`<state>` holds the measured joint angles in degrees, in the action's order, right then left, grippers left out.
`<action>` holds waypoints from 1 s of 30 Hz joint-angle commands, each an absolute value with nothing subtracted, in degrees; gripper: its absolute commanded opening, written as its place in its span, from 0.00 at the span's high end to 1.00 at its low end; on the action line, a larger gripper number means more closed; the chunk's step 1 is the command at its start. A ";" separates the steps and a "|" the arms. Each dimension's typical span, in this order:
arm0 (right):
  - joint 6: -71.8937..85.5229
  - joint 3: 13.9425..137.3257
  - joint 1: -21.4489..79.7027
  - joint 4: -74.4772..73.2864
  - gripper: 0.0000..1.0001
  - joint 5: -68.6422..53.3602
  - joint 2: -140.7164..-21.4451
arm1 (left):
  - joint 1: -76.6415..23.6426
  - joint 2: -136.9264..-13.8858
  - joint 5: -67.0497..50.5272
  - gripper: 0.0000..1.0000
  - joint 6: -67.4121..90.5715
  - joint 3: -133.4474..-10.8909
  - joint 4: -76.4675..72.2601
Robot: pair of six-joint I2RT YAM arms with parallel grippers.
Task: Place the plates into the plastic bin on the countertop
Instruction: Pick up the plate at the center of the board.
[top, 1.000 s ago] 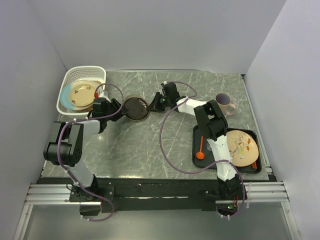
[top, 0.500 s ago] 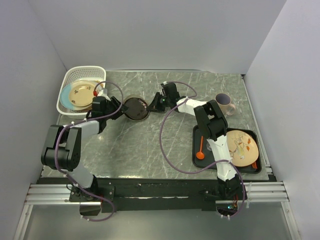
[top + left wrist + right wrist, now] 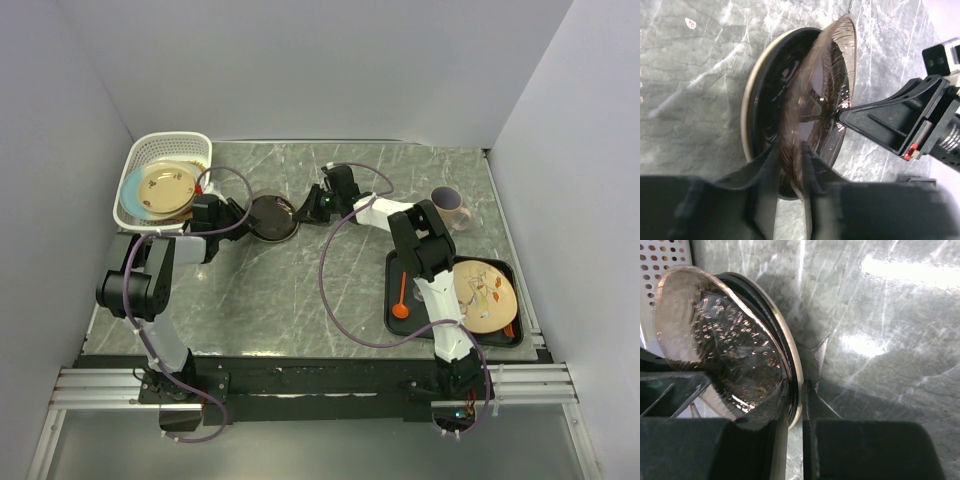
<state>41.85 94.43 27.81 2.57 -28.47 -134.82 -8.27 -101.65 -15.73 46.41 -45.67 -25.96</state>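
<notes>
Two stacked plates (image 3: pixel 270 215) sit on the countertop (image 3: pixel 290 290) between my grippers. The upper one is a glossy dark brown plate (image 3: pixel 820 85), tilted up off the lower one. My left gripper (image 3: pixel 790 150) is shut on its near rim, one finger on each face. The lower one is a small dark plate with a tan rim (image 3: pixel 794 355). My right gripper (image 3: pixel 796 390) is shut on that rim, its inner finger over the dark brown plate (image 3: pixel 725 335). The white plastic bin (image 3: pixel 170 148) stands at the back left and holds a blue-and-cream plate (image 3: pixel 132 185) with a tan plate on it.
A black tray (image 3: pixel 400 262) at the right carries a pink-and-cream sprig plate (image 3: pixel 485 292) and an orange spoon (image 3: pixel 401 300). A pink mug (image 3: pixel 450 205) stands behind the tray. The bin's lattice wall (image 3: pixel 665 265) is just beyond the stacked plates.
My left gripper's jaws have narrowed onto the dark brown plate's rim, and the left arm's elbow has swung in toward the bin. The right gripper has not moved.
</notes>
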 commanded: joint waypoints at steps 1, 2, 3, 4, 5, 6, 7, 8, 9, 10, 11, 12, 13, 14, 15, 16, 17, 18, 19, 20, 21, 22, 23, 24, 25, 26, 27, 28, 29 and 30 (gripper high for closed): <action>39.46 93.34 27.77 -0.70 1.00 -28.48 -133.77 | -8.79 -101.69 -17.49 0.85 46.32 -47.11 -27.52; 39.64 93.34 27.69 -0.53 1.00 -28.56 -133.77 | -8.79 -101.69 -17.40 0.98 46.14 -47.28 -27.25; 39.64 93.25 27.69 -0.35 1.00 -28.65 -133.77 | -8.79 -101.52 -17.23 0.99 46.06 -47.37 -26.99; 39.81 93.08 27.69 -0.26 1.00 -29.00 -133.77 | -8.79 -101.43 -16.97 0.99 45.97 -47.37 -26.90; 39.90 92.82 27.60 -0.18 1.00 -29.18 -133.68 | -8.79 -101.34 -16.79 0.99 45.88 -47.29 -26.72; 40.08 92.73 27.51 -0.09 1.00 -29.27 -133.68 | -8.79 -101.16 -16.79 0.99 45.88 -47.29 -26.63; 40.17 92.55 27.51 -0.17 1.00 -29.35 -133.59 | -8.79 -101.16 -16.70 0.99 45.88 -47.20 -26.72; 40.17 92.46 27.42 -0.18 0.99 -29.53 -133.42 | -8.79 -101.08 -16.70 0.99 45.97 -47.11 -26.72; 40.17 92.37 27.42 -0.18 0.98 -29.53 -133.42 | -8.79 -100.99 -16.61 0.99 45.88 -46.94 -26.89; 40.25 92.20 27.25 -0.18 0.97 -29.53 -133.24 | -8.79 -100.90 -16.61 0.99 46.05 -46.85 -26.89; 40.25 91.94 27.25 0.69 0.96 -29.71 -133.07 | -8.79 -100.81 -16.61 0.99 46.05 -46.85 -26.98; 40.34 91.76 27.16 1.75 0.92 -29.88 -132.81 | -8.79 -100.81 -16.61 0.99 46.05 -46.85 -26.90; 40.52 91.06 26.98 2.19 0.89 -30.14 -132.63 | -8.79 -100.90 -16.61 0.99 46.14 -46.93 -26.89; 40.69 90.53 26.98 2.81 0.86 -30.93 -131.84 | -8.79 -100.90 -16.61 0.99 46.14 -46.93 -26.89; 41.13 89.57 26.72 5.25 0.83 -31.37 -131.23 | -8.79 -100.81 -16.52 0.99 46.23 -46.93 -26.98; 42.44 87.30 26.54 6.93 0.69 -31.64 -130.44 | -8.79 -100.81 -16.61 0.99 46.32 -46.93 -27.07; 42.80 86.32 26.54 8.16 0.63 -31.81 -129.04 | -8.79 -100.90 -16.52 0.99 46.32 -46.93 -27.07; 42.80 85.79 26.46 8.78 0.56 -31.47 -128.33 | -8.79 -100.90 -16.52 0.99 46.49 -46.85 -27.16; 42.45 85.35 26.46 8.88 0.44 -31.38 -127.80 | -8.79 -100.90 -16.52 0.99 46.49 -46.76 -27.33; 42.45 84.99 26.46 8.96 0.39 -31.38 -126.92 | -8.79 -100.81 -16.44 0.99 46.58 -46.67 -27.42; 42.36 84.90 26.46 8.96 0.34 -31.38 -126.48 | -8.79 -100.81 -16.44 0.99 46.76 -46.58 -27.60; 42.36 84.38 26.46 9.05 0.26 -31.46 -126.13 | -8.79 -100.81 -16.35 0.99 46.76 -46.67 -27.60; 42.19 84.03 26.54 9.14 0.22 -31.38 -125.34 | -8.79 -100.81 -16.26 0.99 46.76 -46.67 -27.60; 42.19 83.59 26.46 9.58 0.19 -31.38 -124.90 | -8.79 -100.81 -16.35 0.99 46.58 -46.67 -27.51; 42.19 82.80 26.46 9.75 0.16 -31.03 -124.46 | -8.79 -100.64 -16.35 0.99 46.67 -46.67 -27.51; 42.10 82.45 26.46 9.84 0.11 -30.94 -123.84 | -8.88 -100.72 -16.35 0.99 46.67 -46.58 -27.51; 41.93 82.09 26.54 10.02 0.08 -30.85 -123.49 | -8.79 -100.55 -16.17 0.99 46.58 -46.58 -27.51; 41.66 81.13 26.46 10.28 0.05 -30.68 -123.14 | -8.79 -100.37 -16.17 0.99 46.50 -46.41 -27.60; 41.57 80.25 26.46 10.89 0.00 -30.50 -121.92 | -8.79 -100.37 -16.26 0.99 46.58 -46.49 -27.51; 41.57 79.29 26.46 12.46 0.00 -30.24 -121.30 | -8.79 -100.11 -16.17 0.99 46.50 -46.32 -27.51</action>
<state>42.78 82.32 26.81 9.89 -31.79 -126.13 -8.51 -101.84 -15.59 46.78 -45.78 -25.85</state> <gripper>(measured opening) 0.971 0.059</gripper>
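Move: The brown see-through plate lies tilted on the stack at the board's center. Its middle is about 6 cm right of the left hand and 2 cm farther out, near its height. From the right hand it is some 8 cm left, level fore and aft, and 2 cm up. The black plate under it is centered about 7 cm right of the left hand, 1 cm ahead and 3 cm lower. The plastic bin's middle is roughly 20 cm left of the left hand and 9 cm out. Finish closing the left gripper on the near-left rim of the brown plate and keep that hand in place, pinching the thin edge. Only once it has a hold, open the right gripper wide from the stack's right rim and draw that hand away, up and back about 3 cm each and slightly to the right. ##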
